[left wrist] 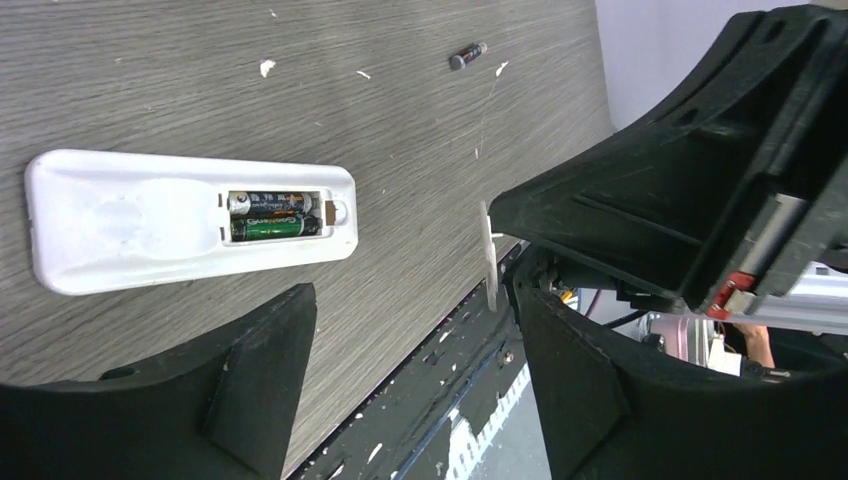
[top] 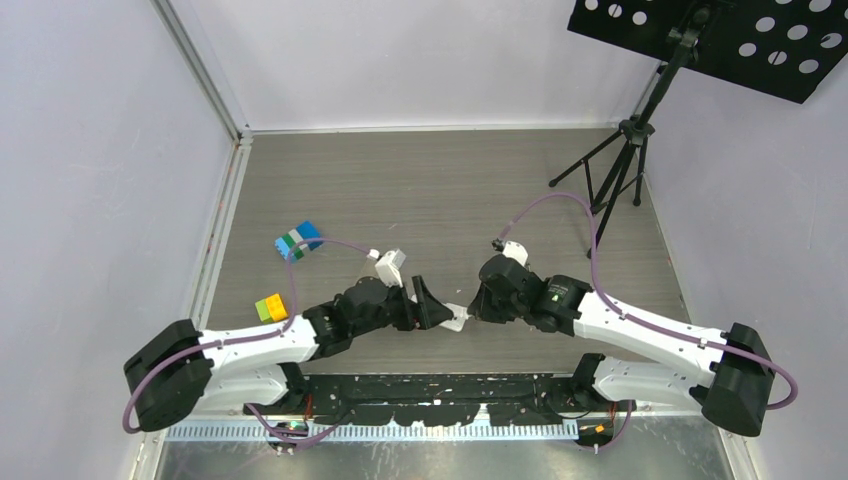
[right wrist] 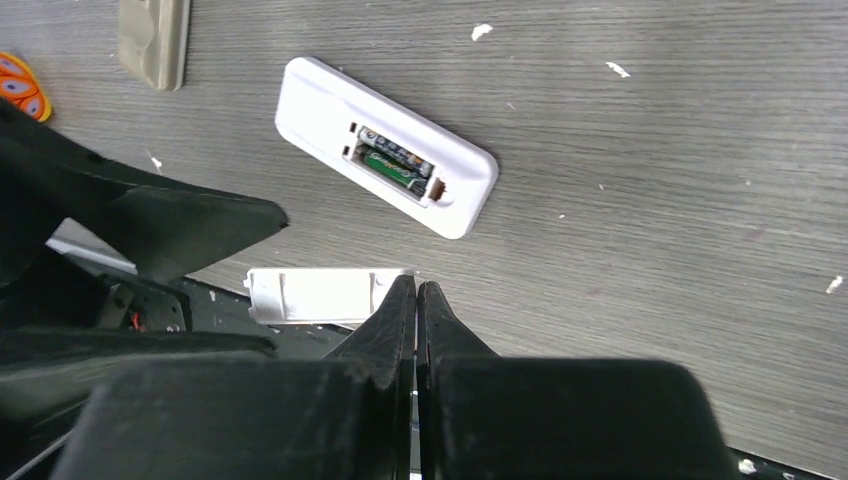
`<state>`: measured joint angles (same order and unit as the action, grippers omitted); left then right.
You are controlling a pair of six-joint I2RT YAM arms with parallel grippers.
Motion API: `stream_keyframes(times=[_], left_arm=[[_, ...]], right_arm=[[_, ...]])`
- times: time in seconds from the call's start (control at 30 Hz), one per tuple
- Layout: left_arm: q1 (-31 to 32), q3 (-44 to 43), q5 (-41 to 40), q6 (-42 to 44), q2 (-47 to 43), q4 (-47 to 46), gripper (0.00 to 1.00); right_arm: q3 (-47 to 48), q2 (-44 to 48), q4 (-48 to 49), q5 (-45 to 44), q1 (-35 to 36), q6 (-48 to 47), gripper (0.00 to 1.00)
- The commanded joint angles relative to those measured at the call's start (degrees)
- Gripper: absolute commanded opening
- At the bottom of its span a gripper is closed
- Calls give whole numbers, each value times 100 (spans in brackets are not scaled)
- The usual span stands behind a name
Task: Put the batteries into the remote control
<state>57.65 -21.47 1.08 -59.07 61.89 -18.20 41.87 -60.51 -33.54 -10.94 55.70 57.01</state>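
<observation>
The white remote control (left wrist: 190, 218) (right wrist: 385, 145) lies back-up on the table. Two batteries (left wrist: 272, 214) (right wrist: 395, 165) sit side by side in its open recess. A third battery (left wrist: 467, 55) lies loose farther out. My left gripper (left wrist: 412, 290) (top: 432, 303) hangs open near the table's front edge with the battery cover's free end between its fingers. Facing it, my right gripper (right wrist: 417, 285) (top: 478, 305) is shut on a corner of a thin white battery cover (right wrist: 320, 295) (left wrist: 490, 255) (top: 457, 318), held off the table. The arms hide the remote in the top view.
A tan flat bar (right wrist: 155, 40) and an orange piece (right wrist: 20, 85) lie beyond the remote. Toy bricks (top: 298, 240) (top: 270, 307) sit at the left. A black tripod (top: 620, 170) stands at the back right. White flecks dot the wood. A dark rail (left wrist: 440, 400) runs along the near edge.
</observation>
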Motion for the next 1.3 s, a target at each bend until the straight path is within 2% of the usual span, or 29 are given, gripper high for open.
stream_keyframes(times=[0.0, 0.17, 0.27, 0.4, 0.47, 0.5, 0.57, 0.6, 0.67, 0.77, 0.8, 0.9, 1.13, 1.27], left_arm=[[-62, -409, 395, 167, 364, -405, 73], [-188, -512, 646, 167, 605, -679, 52], [-319, -552, 839, 204, 668, -719, 36], [-444, -651, 1203, 354, 807, -812, 1], [-509, -737, 1415, 545, 849, -814, 0], [-535, -796, 1524, 729, 852, -812, 0], [-561, -975, 1700, 1306, 784, -607, 0], [-562, -1084, 1746, 1734, 724, -385, 0], [-562, -1247, 1627, 2567, 591, 5, 0], [-562, -1493, 1208, 3688, 409, 416, 0], [-562, -1549, 1200, 4296, 375, 328, 0], [-562, -1567, 1323, 5380, 249, -156, 0], [-553, -1409, 2389, 7958, -51, -1072, 0], [-535, -1435, 2565, 8834, -152, -1194, 0]], right_arm=[[266, 95, 419, 163, -7, -315, 0], [314, 75, 409, 208, -13, -451, 0], [298, 82, 414, 202, -14, -446, 0], [328, 146, 431, 213, -15, -448, 0], [386, 183, 347, 187, -16, -387, 3], [453, 200, 208, 173, -25, -333, 17], [649, 277, -133, 110, -65, -127, 50], [773, 382, -337, 61, -101, 35, 60], [1015, 572, -673, 38, -226, 376, 70], [1349, 775, -1050, 161, -571, 1085, 72], [1418, 810, -1138, 213, -690, 1330, 72], [1476, 873, -1125, 316, -918, 2161, 70], [1310, 1005, -340, -41, -956, 3689, 67], [1323, 850, -2, -121, -978, 4114, 66]])
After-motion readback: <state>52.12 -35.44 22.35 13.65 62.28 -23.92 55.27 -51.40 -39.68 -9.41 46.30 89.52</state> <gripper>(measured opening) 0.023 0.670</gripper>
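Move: The battery cover, held by its other end in the right fingers, sticks out towards the open left fingers: its middle is about 5 cm to the left hand's right, level in depth and height, and some 3 cm to the right hand's left, again level both ways. The open remote lies 5 cm ahead, 1 cm left and 10 cm below the left hand; a loose battery lies 10 cm ahead, 12 cm right and 10 cm below the right hand. The cover is taken over by the left hand, which slides right over its free end and pinches it shut, while the right eases about 1 cm left and up. The right fingers then open, let go and draw up about 13 cm and a little forward, rolling; the left lifts about 10 cm and forward, rolling some 75 degrees so its forward side comes up. ##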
